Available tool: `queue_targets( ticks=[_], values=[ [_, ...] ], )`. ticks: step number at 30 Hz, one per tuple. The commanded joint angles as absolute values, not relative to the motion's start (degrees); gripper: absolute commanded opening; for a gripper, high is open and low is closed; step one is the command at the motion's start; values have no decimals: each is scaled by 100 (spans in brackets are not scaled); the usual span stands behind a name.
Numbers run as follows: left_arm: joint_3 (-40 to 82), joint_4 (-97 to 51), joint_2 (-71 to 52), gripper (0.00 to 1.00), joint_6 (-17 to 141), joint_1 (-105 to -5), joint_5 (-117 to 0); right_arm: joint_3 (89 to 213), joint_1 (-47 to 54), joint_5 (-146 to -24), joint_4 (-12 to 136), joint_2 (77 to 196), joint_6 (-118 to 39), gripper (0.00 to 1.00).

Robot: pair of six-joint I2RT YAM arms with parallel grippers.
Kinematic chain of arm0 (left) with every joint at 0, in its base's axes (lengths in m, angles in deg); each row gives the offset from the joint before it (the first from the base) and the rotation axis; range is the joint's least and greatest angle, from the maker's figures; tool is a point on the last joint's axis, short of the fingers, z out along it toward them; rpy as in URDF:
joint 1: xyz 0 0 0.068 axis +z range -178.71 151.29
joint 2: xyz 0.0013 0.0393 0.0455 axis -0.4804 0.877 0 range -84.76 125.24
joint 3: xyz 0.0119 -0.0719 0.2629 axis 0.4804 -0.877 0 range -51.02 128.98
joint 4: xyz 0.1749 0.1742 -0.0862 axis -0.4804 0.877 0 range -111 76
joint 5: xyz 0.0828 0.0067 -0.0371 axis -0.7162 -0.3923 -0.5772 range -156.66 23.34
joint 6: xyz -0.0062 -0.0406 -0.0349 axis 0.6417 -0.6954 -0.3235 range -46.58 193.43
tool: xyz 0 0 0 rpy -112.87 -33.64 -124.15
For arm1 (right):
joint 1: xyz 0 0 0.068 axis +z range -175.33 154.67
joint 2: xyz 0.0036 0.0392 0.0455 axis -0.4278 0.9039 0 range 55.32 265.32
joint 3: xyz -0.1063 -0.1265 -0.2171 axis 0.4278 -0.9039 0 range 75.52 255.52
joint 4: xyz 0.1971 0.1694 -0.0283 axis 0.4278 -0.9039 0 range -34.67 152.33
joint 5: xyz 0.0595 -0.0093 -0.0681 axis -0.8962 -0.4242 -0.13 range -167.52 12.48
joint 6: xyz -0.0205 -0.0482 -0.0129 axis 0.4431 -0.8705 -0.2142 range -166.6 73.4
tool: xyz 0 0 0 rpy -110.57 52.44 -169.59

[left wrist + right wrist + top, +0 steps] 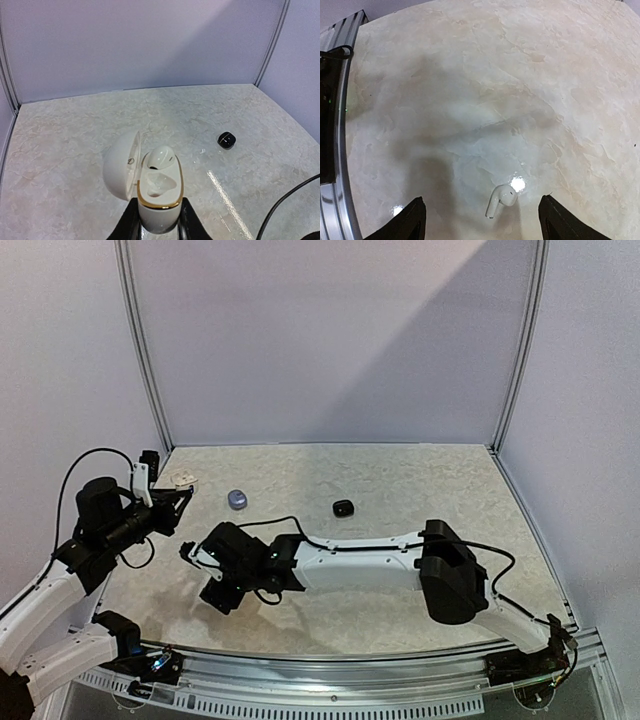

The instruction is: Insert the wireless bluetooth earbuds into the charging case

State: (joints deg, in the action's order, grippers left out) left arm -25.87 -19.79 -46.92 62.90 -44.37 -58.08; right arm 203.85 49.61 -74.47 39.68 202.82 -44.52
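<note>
A white charging case (158, 200) with a gold rim is held upright by my left gripper (159, 221), whose black fingers (131, 222) are shut on its lower body. The lid stands open to the left. One white earbud (161, 156) sits in the far slot, and the near slot is empty. In the top view this gripper (172, 492) and the case (184, 479) are at the table's far left. My right gripper (482, 202) hangs open over a second white earbud (501, 199) lying loose on the table, between the fingers and touching neither. The top view shows the right gripper (198, 558) at the near left.
A closed lavender case (237, 499) and a closed black case (343, 507) lie mid-table; the black case (226, 140) also shows in the left wrist view. A metal rail (340, 100) edges the table on the left of the right wrist view. A black cable (285, 200) crosses the left wrist view's lower right.
</note>
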Motion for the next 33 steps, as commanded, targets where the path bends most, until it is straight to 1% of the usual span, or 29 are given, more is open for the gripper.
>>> queue_targets(
  ticks=[1, 3, 6, 11, 14, 17, 19, 27, 30, 33],
  values=[
    [-2633, -2004, -4725, 0, 6362, -4373, -5707, 20666, 4922, -7331, 4390, 20600, -4574, 79],
    [-2643, -2004, -4723, 0, 6367, -4372, -5680, 20682, 4921, -7381, 4496, 20728, -4594, 78],
    [-2653, -2005, -4723, 0, 6374, -4366, -5666, 20712, 4929, -7379, 4494, 20939, -4599, 75],
    [-2651, -2129, -4697, 0, 6384, -4371, -5638, 20670, 4928, -7216, 4446, 21127, -4599, 62],
    [-2654, -2231, -4681, 0, 6374, -4373, -5614, 20639, 4928, -7079, 4457, 21178, -4599, 59],
    [-2652, -2230, -4670, 0, 6377, -4367, -5612, 20639, 4925, -7008, 4412, 21196, -4599, 53],
    [-2656, -2239, -4662, 0, 6383, -4367, -5609, 20626, 4928, -6956, 4384, 21187, -4599, 45],
    [-2650, -2246, -4636, 0, 6402, -4370, -5584, 20351, 4929, -6989, 4324, 20995, -4871, 23],
    [-2650, -2246, -4619, 0, 6401, -4359, -5576, 20169, 4928, -6965, 4311, 20840, -4887, 17],
    [-2642, -2250, -4607, 0, 6401, -4359, -5558, 19877, 4928, -6924, 4254, 20633, -4881, 15]
  ],
)
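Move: The last loose white earbud lies about 5 cm below the open right hand, some 2 cm ahead and 1 cm to its left. Beyond that hand, the blue case stands roughly 31 cm ahead and 2 cm left, the black case some 29 cm ahead and 26 cm right, both about 5 cm lower. From the left hand, the earbud is about 8 cm back, level sideways and 20 cm below. The right hand sinks about 4 cm, easing slightly forward, and closes its fingers on the white earbud. ##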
